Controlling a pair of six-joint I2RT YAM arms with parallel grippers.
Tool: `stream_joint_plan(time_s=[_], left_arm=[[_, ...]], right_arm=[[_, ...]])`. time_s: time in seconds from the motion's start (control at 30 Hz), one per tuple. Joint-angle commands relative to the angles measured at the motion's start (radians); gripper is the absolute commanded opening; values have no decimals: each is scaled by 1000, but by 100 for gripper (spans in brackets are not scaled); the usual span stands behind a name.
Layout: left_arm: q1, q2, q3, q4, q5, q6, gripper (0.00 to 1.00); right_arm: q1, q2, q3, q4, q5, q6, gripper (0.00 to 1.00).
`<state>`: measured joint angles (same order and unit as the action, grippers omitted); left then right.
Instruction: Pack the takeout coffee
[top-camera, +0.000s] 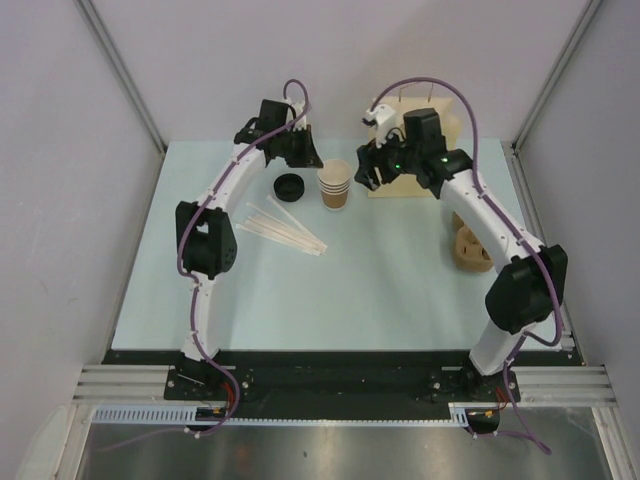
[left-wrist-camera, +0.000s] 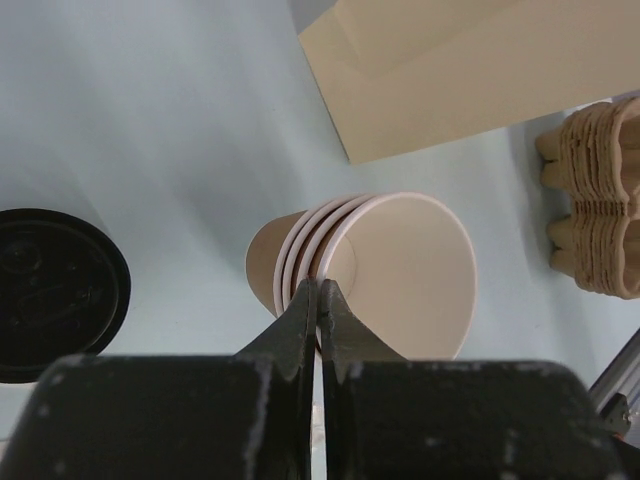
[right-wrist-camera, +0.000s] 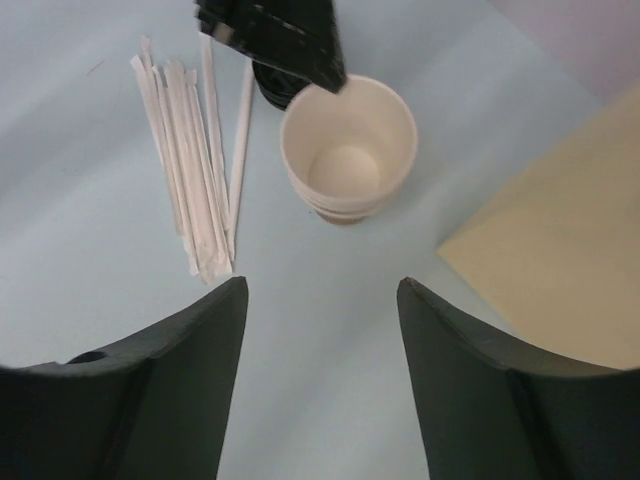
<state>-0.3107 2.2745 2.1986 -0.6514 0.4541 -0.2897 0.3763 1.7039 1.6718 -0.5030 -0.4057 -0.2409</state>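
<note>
No takeout coffee shows in any view. A stack of lidless brown cups (top-camera: 335, 186) (left-wrist-camera: 370, 270) (right-wrist-camera: 348, 150) stands upright mid-table, and a loose black lid (top-camera: 289, 186) (left-wrist-camera: 55, 295) lies just to its left. My left gripper (top-camera: 308, 156) (left-wrist-camera: 320, 288) is shut, its tips right at the stack's left rim; I cannot tell whether they pinch the rim. The right gripper (top-camera: 368, 172) (right-wrist-camera: 322, 286) hangs open to the right of the stack with nothing between its fingers.
A tan paper bag (top-camera: 410, 150) (left-wrist-camera: 450, 70) (right-wrist-camera: 560, 270) stands behind the right gripper. Wrapped straws (top-camera: 285, 230) (right-wrist-camera: 190, 160) lie fanned out left of centre. A pile of pulp cup carriers (top-camera: 470, 245) (left-wrist-camera: 600, 200) sits at the right.
</note>
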Motion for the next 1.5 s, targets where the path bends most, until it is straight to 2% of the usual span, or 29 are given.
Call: stream_joint_plan(time_s=[0.0, 0.13, 0.23, 0.43, 0.77, 0.87, 0.9, 0.97, 1.0, 1.03, 1.1, 1.17, 1.2, 1.3, 1.47], left_arm=[[7, -73, 1, 53, 72, -32, 0], [7, -78, -2, 47, 77, -35, 0], [7, -76, 0, 49, 75, -42, 0], [9, -78, 0, 42, 78, -39, 0], [7, -76, 1, 42, 81, -37, 0], [9, -75, 0, 42, 80, -32, 0], [10, -76, 0, 41, 81, -34, 0], [10, -73, 0, 42, 81, -34, 0], [12, -73, 0, 41, 80, -35, 0], [12, -73, -2, 42, 84, -34, 0], [15, -72, -2, 47, 92, -34, 0], [22, -69, -10, 48, 98, -45, 9], [25, -70, -16, 58, 101, -49, 24], [45, -82, -53, 84, 109, -80, 46], [81, -99, -108, 116, 138, -123, 51]], right_arm=[[65, 89, 107, 69, 54, -172, 62], [118, 157, 134, 130, 45, -250, 53], [151, 203, 149, 135, 35, -293, 52], [170, 290, 207, 133, 56, -285, 50], [170, 369, 259, 135, 74, -282, 40], [167, 373, 263, 135, 77, -284, 31], [167, 375, 264, 135, 77, -284, 24], [165, 378, 269, 132, 82, -281, 15], [165, 378, 270, 133, 82, -281, 5], [167, 381, 273, 130, 85, -281, 0], [165, 382, 275, 132, 94, -284, 0], [164, 384, 276, 146, 106, -272, 0], [161, 384, 275, 152, 110, -264, 0], [156, 385, 273, 176, 120, -235, 0], [153, 382, 252, 215, 142, -212, 0]])
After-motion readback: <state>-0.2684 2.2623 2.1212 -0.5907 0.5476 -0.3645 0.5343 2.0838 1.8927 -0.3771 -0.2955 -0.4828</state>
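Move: The left hand already pinches the paper cups' upper rim; their middle is about 4 cm to its right, 2 cm back and 5 cm below. From the open right hand they lie some 7 cm ahead, 8 cm left and 13 cm lower. From the right hand, the black lids lie about 10 cm ahead and 20 cm left, the straws 21 cm left and 1 cm back, both some 20 cm lower; the paper bag stands 13 cm ahead, 11 cm right, its middle 8 cm lower. Right hand reaches about 10 cm left, 8 down and 6 forward, pinches the cups' rim; left opens, releasing it. ##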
